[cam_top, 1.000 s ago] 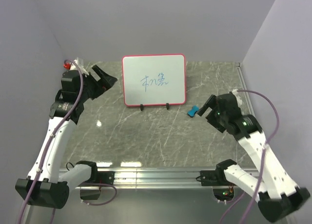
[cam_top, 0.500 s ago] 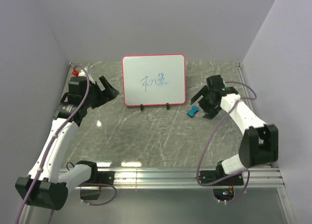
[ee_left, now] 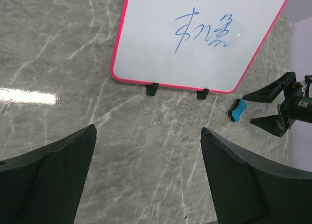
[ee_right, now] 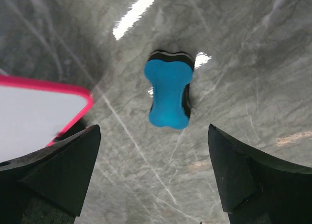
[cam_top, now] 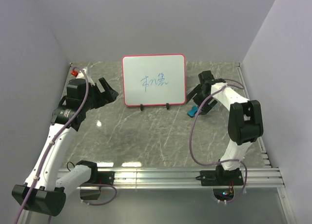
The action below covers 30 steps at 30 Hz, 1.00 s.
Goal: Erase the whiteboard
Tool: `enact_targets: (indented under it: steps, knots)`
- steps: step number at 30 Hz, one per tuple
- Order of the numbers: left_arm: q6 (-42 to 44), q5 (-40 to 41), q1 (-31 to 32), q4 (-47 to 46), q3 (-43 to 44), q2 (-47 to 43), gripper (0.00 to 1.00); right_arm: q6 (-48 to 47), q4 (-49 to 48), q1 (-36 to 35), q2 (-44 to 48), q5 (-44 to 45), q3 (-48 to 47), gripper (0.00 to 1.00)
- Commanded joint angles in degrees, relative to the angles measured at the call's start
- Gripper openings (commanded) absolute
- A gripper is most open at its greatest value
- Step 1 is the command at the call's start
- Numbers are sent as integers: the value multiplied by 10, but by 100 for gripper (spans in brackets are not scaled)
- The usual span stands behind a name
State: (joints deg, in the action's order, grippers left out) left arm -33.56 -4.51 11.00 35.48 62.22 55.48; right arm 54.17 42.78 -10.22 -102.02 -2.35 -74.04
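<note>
The whiteboard (cam_top: pixel 154 80), white with a pink-red frame and blue handwriting at its centre, stands on two black feet at the back middle of the table. It also fills the top of the left wrist view (ee_left: pixel 204 38). A blue, bone-shaped eraser (cam_top: pixel 192 111) lies on the marble just right of the board's lower right corner. My right gripper (cam_top: pixel 196 105) hovers open right at the eraser (ee_right: pixel 168 90), which lies just beyond the fingertips with the board's corner (ee_right: pixel 34 112) to the left. Left of the board, my left gripper (cam_top: pixel 109 90) is open and empty, pointing toward it.
A small red object (cam_top: pixel 74 72) sits in the back left corner. Lilac walls close in the back and both sides. A metal rail (cam_top: pixel 161 175) runs along the near edge, and a metal strip (cam_top: pixel 246 94) borders the right side of the marble.
My right arm has swung from the right side in toward the board, bringing its open gripper over the eraser. The left gripper shifted only slightly. The board and eraser have not moved.
</note>
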Motion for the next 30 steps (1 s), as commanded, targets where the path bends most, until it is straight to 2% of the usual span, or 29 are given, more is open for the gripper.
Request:
enact_targets:
  steps: [1,4,10,19,24,27,30]
  knots:
    - [17,15,3,0,25,1,94,-4,20,2,-17,20,-27,96]
    - [22,18,3,0,22,6,94,-8,17,3,-27,23,-30,95]
    - [24,11,3,-2,25,22,94,-19,8,2,-56,23,-30,86]
    - [28,6,9,4,55,59,94,-28,-24,10,-71,21,-9,64]
    - [27,4,9,6,69,73,94,-35,-37,12,-76,16,6,56]
    - [27,4,9,5,77,78,94,-44,-44,13,-77,17,15,44]
    - [31,3,9,2,84,84,95,-54,-49,15,-75,18,24,38]
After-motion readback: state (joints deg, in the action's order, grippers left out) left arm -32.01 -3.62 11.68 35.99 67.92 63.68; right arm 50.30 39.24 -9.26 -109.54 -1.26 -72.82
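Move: The blue eraser lies almost straight below the right hand, about 5 cm down and 1 cm to its right. The leaning whiteboard's middle is some 15 cm ahead and 18 cm left of that hand, a couple of centimetres lower; the right black clip on its bottom edge is about 3 cm ahead, 12 cm left and 5 cm down. From the left hand the eraser is roughly 40 cm to the right, 6 cm ahead and 25 cm below. The right fingers come down astride the eraser and close from wide open to less than half, one pad to each side of its narrow waist, seeming to touch it by the end. That hand sinks about 5 cm, steeply at first, drifting a centimetre right and tipping some 5 degrees. The left hand, still open and empty, eases about 2.5 cm forward with a small dip and recovery. ##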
